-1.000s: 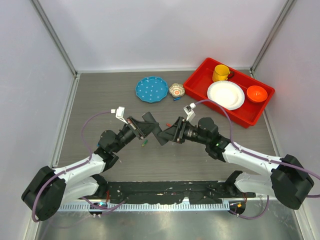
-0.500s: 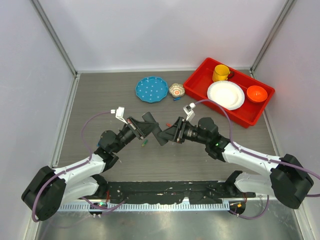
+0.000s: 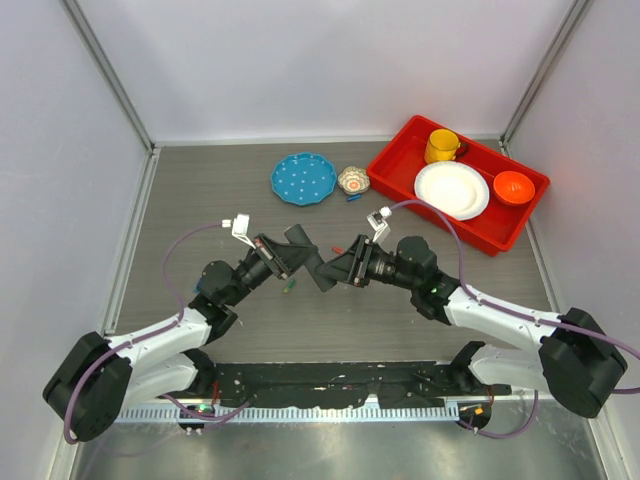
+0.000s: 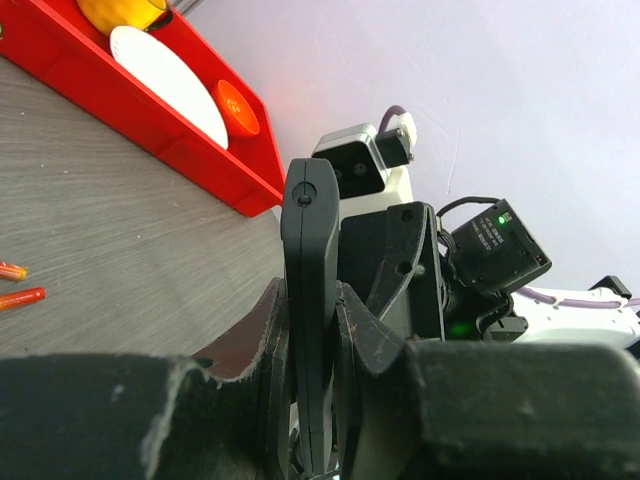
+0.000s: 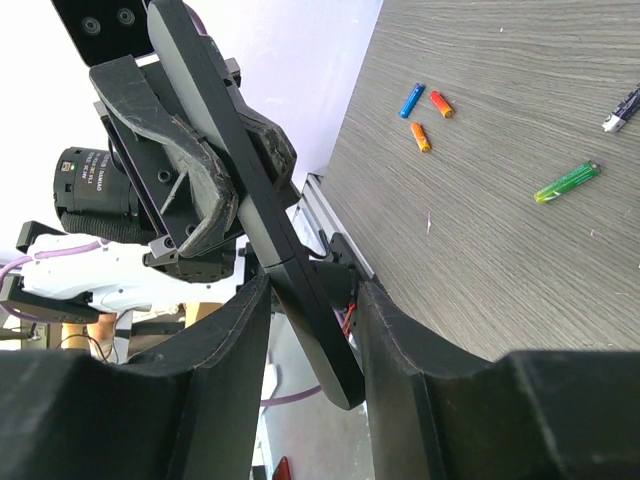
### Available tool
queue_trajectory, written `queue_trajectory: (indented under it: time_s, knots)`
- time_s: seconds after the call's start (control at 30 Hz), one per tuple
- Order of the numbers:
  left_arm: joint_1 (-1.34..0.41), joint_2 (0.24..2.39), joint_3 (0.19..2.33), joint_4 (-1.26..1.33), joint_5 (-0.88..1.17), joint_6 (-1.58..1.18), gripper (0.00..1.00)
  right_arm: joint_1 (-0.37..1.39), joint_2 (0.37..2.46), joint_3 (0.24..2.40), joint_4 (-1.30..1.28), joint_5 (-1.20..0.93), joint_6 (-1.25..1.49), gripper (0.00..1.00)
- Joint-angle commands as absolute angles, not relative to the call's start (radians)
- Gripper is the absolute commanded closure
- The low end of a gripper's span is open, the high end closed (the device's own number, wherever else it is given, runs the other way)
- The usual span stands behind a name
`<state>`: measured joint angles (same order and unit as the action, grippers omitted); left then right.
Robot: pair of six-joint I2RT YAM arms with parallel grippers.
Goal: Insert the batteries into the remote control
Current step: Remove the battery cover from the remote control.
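The remote control (image 3: 318,268), a slim black bar, hangs above the table's middle between both arms. My left gripper (image 3: 300,252) is shut on it, and in the left wrist view the bar (image 4: 308,230) stands edge-on, pinched between the jaws of that gripper (image 4: 312,300). My right gripper (image 5: 315,300) is closed around the remote's other end (image 5: 300,300), which lies slantwise touching both fingers. Two batteries lie on the table: a green one (image 5: 567,182), also seen from above (image 3: 289,287), and a dark one (image 5: 622,108) at the frame's edge.
Small orange sticks (image 5: 420,137) and a blue one (image 5: 411,100) lie on the table. A red tray (image 3: 400,165) at the back right holds a yellow mug (image 3: 440,146), white plate (image 3: 451,189) and orange bowl (image 3: 513,187). A blue plate (image 3: 303,178) and a small bowl (image 3: 353,180) stand behind.
The right gripper's jaws have drawn in onto the remote's end. Both arms and the remote have stayed almost where they were.
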<state>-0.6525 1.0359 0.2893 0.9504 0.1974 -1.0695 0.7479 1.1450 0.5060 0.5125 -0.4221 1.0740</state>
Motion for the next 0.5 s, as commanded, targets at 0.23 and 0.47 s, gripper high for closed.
queue_trajectory:
  time_s: [0.23,0.47]
  knots:
    - [-0.646,1.017,0.304,1.017,0.15,-1.055,1.0,0.747,1.121,0.469,0.509,-0.428,1.075,0.54]
    - [-0.646,1.04,0.29,1.019,0.156,-1.045,1.0,0.747,1.111,0.492,0.541,-0.402,1.134,0.28]
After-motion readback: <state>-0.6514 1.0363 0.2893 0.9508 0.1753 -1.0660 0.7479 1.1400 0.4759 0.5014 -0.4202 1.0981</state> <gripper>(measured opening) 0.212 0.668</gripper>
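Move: The remote's battery cover sits right at the right fingertips, pinched between them, about 1 cm back and 1 cm to the left of that hand. The green battery lies on the table roughly 8 cm ahead, 10 cm left and 20 cm below the right hand, and the orange batteries some 18 cm ahead and 3 cm right. From the left hand, which keeps the remote's other part clamped, the cover is about 5 cm back, 5 cm right and 4 cm lower. The cover end of the remote is let go by the right fingers: after a short hold on its sides they spread by about a quarter of their full range and come free, while the right hand sinks about 1.5 cm and its fingers tip very slightly. The left gripper keeps its pinch on the remote and holds it up almost still. ##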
